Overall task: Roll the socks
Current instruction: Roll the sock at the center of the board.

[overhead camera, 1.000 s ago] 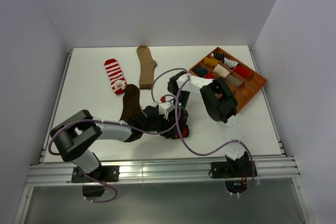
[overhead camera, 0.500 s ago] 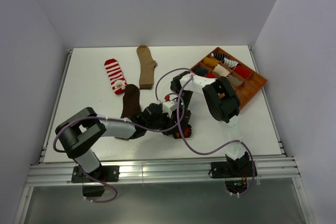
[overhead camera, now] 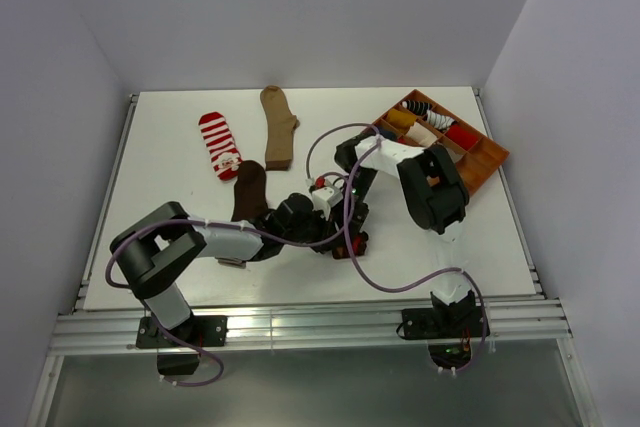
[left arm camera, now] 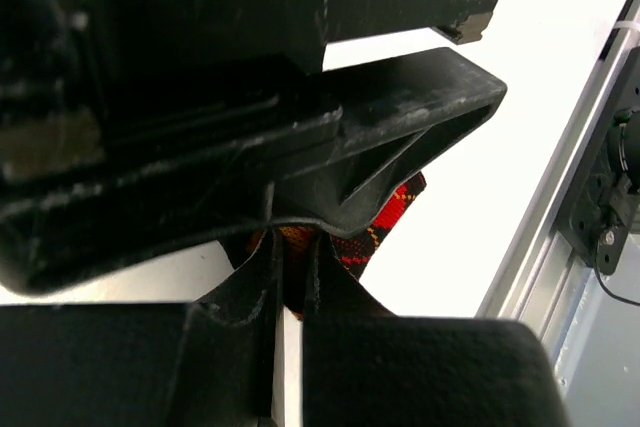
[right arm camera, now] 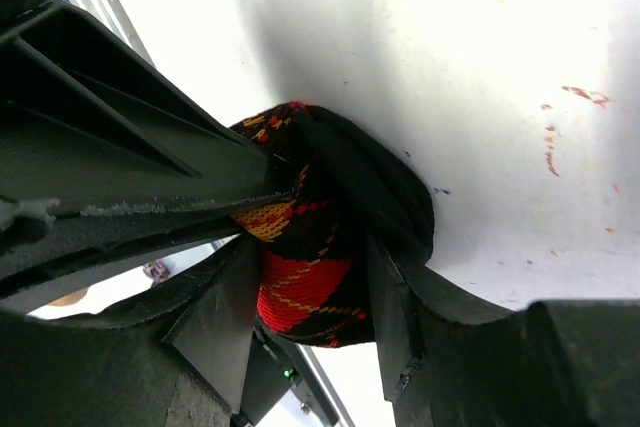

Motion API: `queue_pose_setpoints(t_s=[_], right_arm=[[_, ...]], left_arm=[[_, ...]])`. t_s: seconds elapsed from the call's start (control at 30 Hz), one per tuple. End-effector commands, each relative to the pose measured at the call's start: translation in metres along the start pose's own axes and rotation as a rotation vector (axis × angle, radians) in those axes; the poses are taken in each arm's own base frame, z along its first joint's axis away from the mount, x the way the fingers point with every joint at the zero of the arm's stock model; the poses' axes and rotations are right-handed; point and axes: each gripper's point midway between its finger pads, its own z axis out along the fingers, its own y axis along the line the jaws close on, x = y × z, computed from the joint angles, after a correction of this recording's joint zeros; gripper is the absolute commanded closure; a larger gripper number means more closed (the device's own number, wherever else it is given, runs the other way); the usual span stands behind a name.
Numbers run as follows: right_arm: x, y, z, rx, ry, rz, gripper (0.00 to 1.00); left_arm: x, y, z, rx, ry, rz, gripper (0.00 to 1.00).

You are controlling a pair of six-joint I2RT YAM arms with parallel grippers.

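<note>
The black sock with orange-red argyle diamonds [right arm camera: 300, 292] is bunched into a roll at the table's middle [overhead camera: 346, 245]. My left gripper [left arm camera: 290, 247] is shut, pinching a fold of this argyle sock [left arm camera: 385, 222]; from above it lies low at the roll's left [overhead camera: 328, 233]. My right gripper [right arm camera: 310, 247] reaches down from the far side [overhead camera: 350, 219]. Its fingers stand apart on either side of the roll, and the jaws are open. Three more socks lie flat at the far left: red-and-white striped [overhead camera: 218, 145], tan [overhead camera: 277, 127] and dark brown [overhead camera: 247, 192].
A wooden compartment tray [overhead camera: 478, 173] at the far right holds several rolled socks. Purple cables [overhead camera: 375, 282] loop over the table around both arms. The metal rail [overhead camera: 300, 322] runs along the near edge, close to the roll.
My left gripper has shut on the argyle sock and slid a little right. The right gripper's jaws have widened around the roll, and that arm has shifted slightly right.
</note>
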Motion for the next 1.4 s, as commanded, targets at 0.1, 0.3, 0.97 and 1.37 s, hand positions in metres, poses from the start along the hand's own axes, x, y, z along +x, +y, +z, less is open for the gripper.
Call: queue_pose_setpoints(t_s=[0.1, 0.3, 0.97, 1.37], right_arm=[[-0.024, -0.036, -0.013, 0.147, -0.137, -0.136, 0.47], [-0.021, -0.037, -0.022, 0.16, -0.175, -0.138, 0.44], [-0.01, -0.028, -0.04, 0.057, -0.241, -0.082, 0.47], [-0.01, -0.031, -0.067, 0.098, -0.342, -0.032, 0.46]], left_arm=[[0.037, 0.02, 0.001, -0.079, 0.126, 0.01, 1.0], [0.038, 0.021, 0.002, -0.082, 0.133, 0.01, 1.0], [0.04, 0.022, 0.003, -0.083, 0.135, 0.004, 1.0], [0.041, 0.025, 0.006, -0.096, 0.136, -0.004, 1.0]])
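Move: The half-rolled argyle sock at the center of the board is still pinched by the left fingers; the roll's middle lies about 4 cm to the left hand's right, level ahead, 2 cm below. From the right hand it is some 2 cm left, 1 cm back and 1 cm below, between the half-open fingers. The dark brown sock lies about 22 cm left and 7 cm ahead of the left hand; the compartment box some 18 cm right and 20 cm ahead of the right hand. Draw the right gripper forward and to the right, off the rolled sock and towards the box, about 5 cm in all and rising nearly 2; start slowly, quicken at the end. Leave its fingers half open so they come free, tilting its left side up and turning clockwise some 10 degrees each. Keep the left fingers shut on the sock, easing it about 1 cm forward. ##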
